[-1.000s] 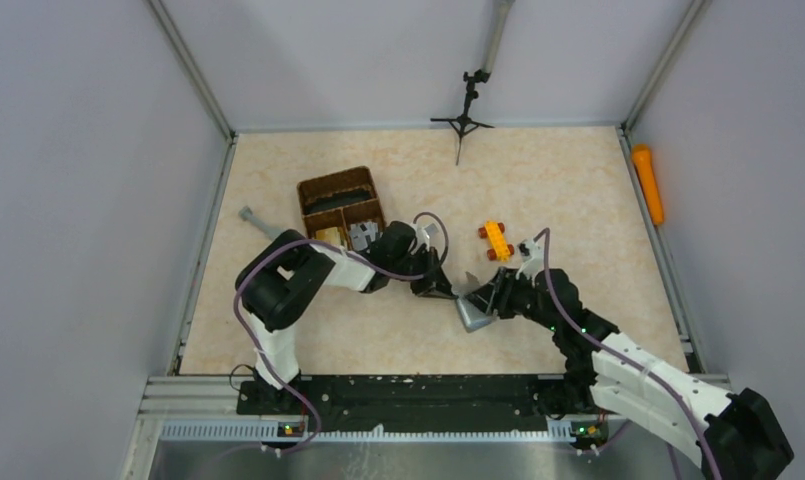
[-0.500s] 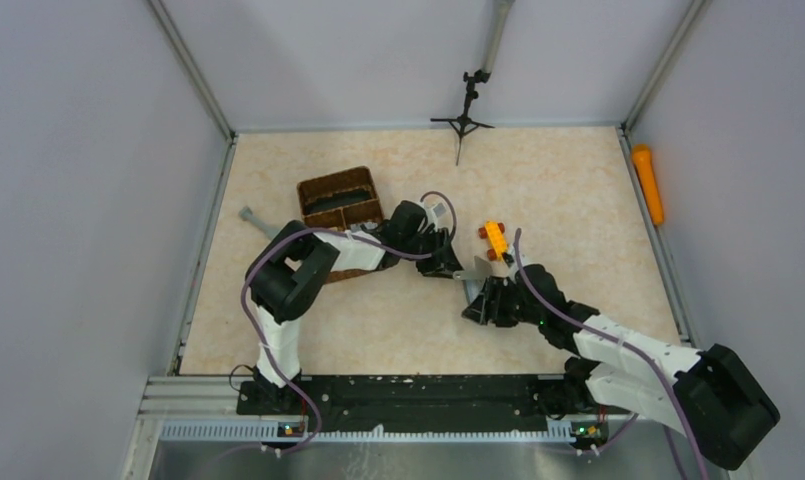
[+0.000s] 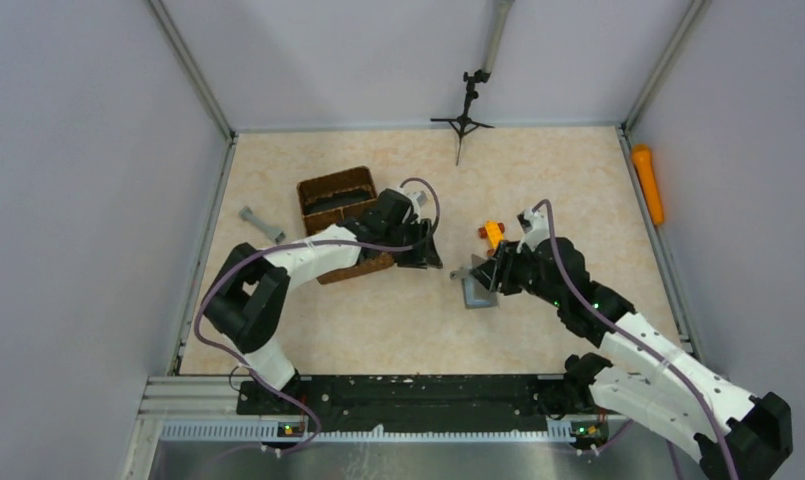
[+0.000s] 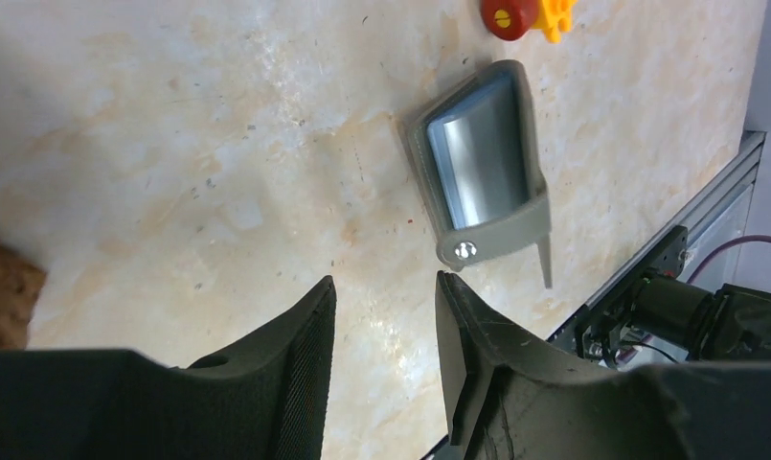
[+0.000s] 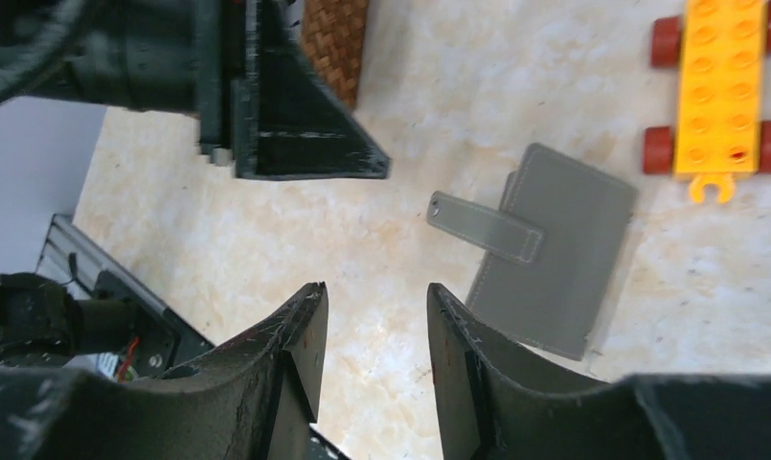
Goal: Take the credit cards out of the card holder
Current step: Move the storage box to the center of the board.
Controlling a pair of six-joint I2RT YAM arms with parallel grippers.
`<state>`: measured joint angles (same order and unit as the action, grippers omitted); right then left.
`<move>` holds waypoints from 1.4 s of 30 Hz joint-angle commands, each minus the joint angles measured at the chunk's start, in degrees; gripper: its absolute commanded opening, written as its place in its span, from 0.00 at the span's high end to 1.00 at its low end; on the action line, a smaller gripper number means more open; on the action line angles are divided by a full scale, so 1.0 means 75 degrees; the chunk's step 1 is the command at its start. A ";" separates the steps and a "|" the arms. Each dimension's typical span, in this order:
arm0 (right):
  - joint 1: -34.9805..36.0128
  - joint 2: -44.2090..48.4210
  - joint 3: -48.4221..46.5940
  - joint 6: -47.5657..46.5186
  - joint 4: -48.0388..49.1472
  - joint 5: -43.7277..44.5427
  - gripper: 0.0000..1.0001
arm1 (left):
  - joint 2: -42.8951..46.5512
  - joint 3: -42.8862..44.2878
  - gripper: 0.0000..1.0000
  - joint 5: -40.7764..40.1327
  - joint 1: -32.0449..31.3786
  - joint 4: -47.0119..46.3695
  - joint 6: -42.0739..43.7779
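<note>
The card holder [image 3: 476, 292] lies flat on the table, its cover standing partly open, with its strap [image 5: 482, 227] loose and pointing left. It shows whole in the right wrist view [image 5: 558, 254], and the left wrist view [image 4: 482, 163] shows a pale grey-blue face inside its grey rim. My left gripper [image 3: 428, 257] is open and empty, a short way left of the holder [image 4: 381, 283]. My right gripper [image 3: 491, 276] is open and empty well above the holder. No credit cards are in view.
The brown wicker basket [image 3: 336, 200] stands at the left, its near compartment hidden by my left arm. The orange toy brick [image 3: 492, 233] lies just beyond the holder. A grey part [image 3: 260, 222] lies far left, a black tripod [image 3: 465, 115] at the back.
The holder, held up off the table between both grippers a second ago, now lies flat. Both grippers have let go and drawn back, the left one towards the basket.
</note>
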<state>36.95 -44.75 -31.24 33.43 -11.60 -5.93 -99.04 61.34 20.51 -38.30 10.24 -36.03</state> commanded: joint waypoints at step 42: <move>-0.0042 -0.5368 -0.1320 -0.0578 0.0645 0.2541 0.96 | 0.1080 -0.1494 0.57 -0.2619 0.2266 0.0843 0.0598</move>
<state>36.95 -78.72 -39.44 30.15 -8.86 13.06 -86.70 46.63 4.82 -24.12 17.19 -33.43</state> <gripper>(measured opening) 0.036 0.426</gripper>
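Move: The middle of the storage box lies about 19 cm to the left of my left hand, 9 cm farther out and 4 cm lower; the toy wrench is roughly 18 cm left of the box. My right hand goes for the card holder, some 6 cm ahead, 2 cm to the right and 15 cm below it, with the toy car 10 cm beyond the holder and 3 cm right of it. From my left hand the holder is about 11 cm right and 4 cm back. My left hand, fingers still open, lifts and swings left some 15 cm, drops back behind the storage box's near side, then drives forward about 6 cm and on left, fingers against that wall's outside. My right hand shuts its fingers, turns them downward and sinks about 13 cm, going forward onto the card holder, rises a few centimetres, then dips again over its middle. ##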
